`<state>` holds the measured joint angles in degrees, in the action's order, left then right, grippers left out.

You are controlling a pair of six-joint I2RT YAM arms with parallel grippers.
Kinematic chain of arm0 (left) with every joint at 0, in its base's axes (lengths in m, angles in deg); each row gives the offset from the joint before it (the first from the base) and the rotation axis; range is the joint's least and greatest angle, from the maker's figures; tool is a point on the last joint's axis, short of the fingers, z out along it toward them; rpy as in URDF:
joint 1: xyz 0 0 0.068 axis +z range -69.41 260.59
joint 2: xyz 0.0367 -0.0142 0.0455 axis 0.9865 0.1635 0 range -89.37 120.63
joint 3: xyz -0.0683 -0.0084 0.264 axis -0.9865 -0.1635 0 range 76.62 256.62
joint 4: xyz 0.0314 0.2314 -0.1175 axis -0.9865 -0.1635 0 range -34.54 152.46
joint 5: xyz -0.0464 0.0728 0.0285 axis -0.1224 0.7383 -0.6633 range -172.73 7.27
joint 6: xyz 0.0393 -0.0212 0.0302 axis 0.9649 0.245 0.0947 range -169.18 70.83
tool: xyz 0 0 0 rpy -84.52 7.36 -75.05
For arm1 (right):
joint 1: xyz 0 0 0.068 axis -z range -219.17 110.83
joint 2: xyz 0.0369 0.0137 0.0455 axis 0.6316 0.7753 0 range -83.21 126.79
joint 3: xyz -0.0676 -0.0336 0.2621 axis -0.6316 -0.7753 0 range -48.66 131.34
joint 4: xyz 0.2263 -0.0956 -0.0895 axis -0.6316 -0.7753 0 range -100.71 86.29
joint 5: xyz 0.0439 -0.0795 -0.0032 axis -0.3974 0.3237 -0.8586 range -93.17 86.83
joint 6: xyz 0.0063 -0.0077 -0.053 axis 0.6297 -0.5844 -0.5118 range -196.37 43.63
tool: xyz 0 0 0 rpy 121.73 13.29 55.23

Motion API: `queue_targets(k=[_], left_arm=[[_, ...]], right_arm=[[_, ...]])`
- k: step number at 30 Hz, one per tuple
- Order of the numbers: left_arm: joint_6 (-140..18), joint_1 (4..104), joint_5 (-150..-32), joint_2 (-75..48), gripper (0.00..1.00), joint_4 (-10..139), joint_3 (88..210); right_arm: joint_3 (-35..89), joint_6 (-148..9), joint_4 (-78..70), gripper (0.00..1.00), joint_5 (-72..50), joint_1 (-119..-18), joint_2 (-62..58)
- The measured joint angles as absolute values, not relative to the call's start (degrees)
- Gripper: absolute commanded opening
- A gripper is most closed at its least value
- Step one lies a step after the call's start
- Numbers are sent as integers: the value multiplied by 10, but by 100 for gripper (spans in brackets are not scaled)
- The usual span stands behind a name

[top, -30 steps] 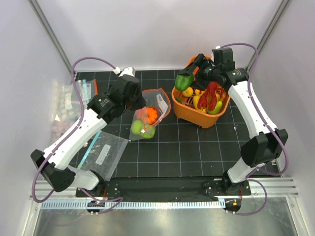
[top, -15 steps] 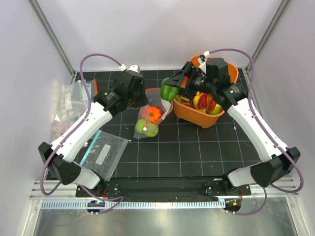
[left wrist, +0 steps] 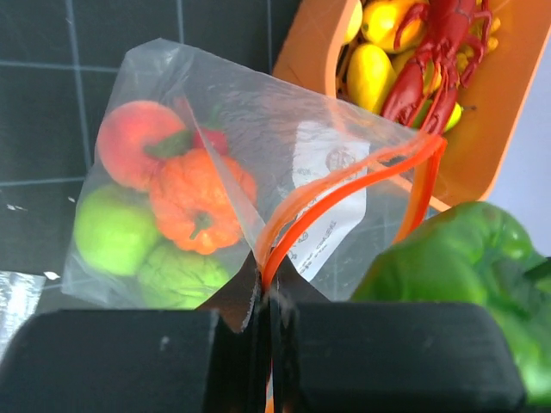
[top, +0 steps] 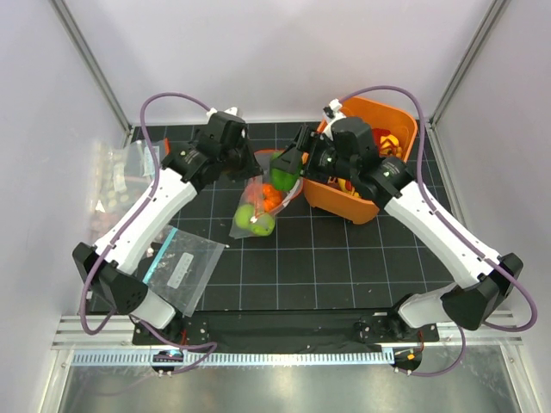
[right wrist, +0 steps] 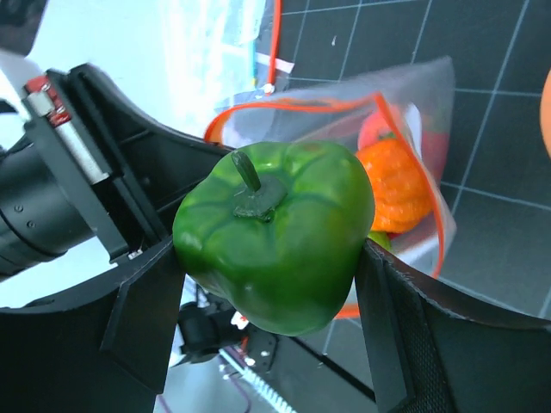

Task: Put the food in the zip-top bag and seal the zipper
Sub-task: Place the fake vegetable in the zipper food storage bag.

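Note:
The zip-top bag [top: 261, 202] hangs lifted by its orange-red zipper [left wrist: 344, 185], which my left gripper [left wrist: 267, 288] is shut on at one corner. Inside the bag lie an orange pumpkin [left wrist: 200, 201], a peach fruit [left wrist: 133, 142] and green pieces [left wrist: 112, 232]. My right gripper [right wrist: 271, 267] is shut on a green bell pepper [right wrist: 280, 237], held just above the bag's open mouth [top: 277, 172]. In the top view the green bell pepper [top: 285, 169] sits between the two arms at the bag's upper edge.
An orange bin [top: 392, 120] with more toy food, including a red lobster [left wrist: 435, 52] and yellow pieces, stands right of the bag. A second clear bag with a teal-blue edge [top: 176, 267] lies at front left. Plastic packets [top: 116, 176] rest at the left wall.
My right arm has carried the green pepper leftward from over the orange bin to the bag's mouth. My left arm has shifted slightly back, still holding the zipper.

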<state>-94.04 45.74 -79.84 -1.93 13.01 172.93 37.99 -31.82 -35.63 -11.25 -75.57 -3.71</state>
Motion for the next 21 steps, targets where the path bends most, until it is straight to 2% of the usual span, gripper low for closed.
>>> queue_targets(k=[2,3,4,6,7,11,15,17,19,21], left_arm=[[-949,459,-814,-12,0,130,1730],[-954,460,-823,-9,0,130,1730],[-957,462,-830,-5,0,130,1730],[-967,465,-846,1,0,132,1730],[-969,466,-851,2,0,134,1730],[-974,470,-868,9,0,143,1731],[-974,477,-876,12,0,148,1732],[-974,480,-880,13,0,148,1732],[-973,483,-881,13,0,148,1732],[-972,484,-882,13,0,149,1732]], right_arm=[[379,-332,-356,2,-91,-768,-37],[378,-337,-356,10,-79,-771,-37],[377,-342,-355,35,-70,-771,-37],[377,-351,-359,67,-52,-771,-31],[377,-354,-362,72,-49,-771,-29],[392,-373,-394,74,-39,-772,-3],[392,-381,-411,82,-36,-772,0],[392,-385,-415,92,-37,-772,-1],[392,-389,-423,98,-38,-772,-1],[392,-391,-429,100,-39,-772,-2]])
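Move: The bag's open mouth lies some 7 cm below the right hand, about 1 cm ahead and 2 cm to its left; the green pepper is already in that hand's fingers. The orange pumpkin in the bag is roughly 6 cm back, 3 cm left and 12 cm down, while the food basket's middle stands about 22 cm right, 7 cm ahead and 12 cm down. From the left hand, already pinching the rim, the mouth is about 6 cm right, 1 cm back and 2 cm lower. Lower the right gripper about 4.5 cm towards the bag's open mouth, tipping its fingers some 15 degrees farther down, then spread them wider and let go of the green pepper. Keep the left fingers shut on the rim, and ease that hand about 2 cm right and slightly down. ##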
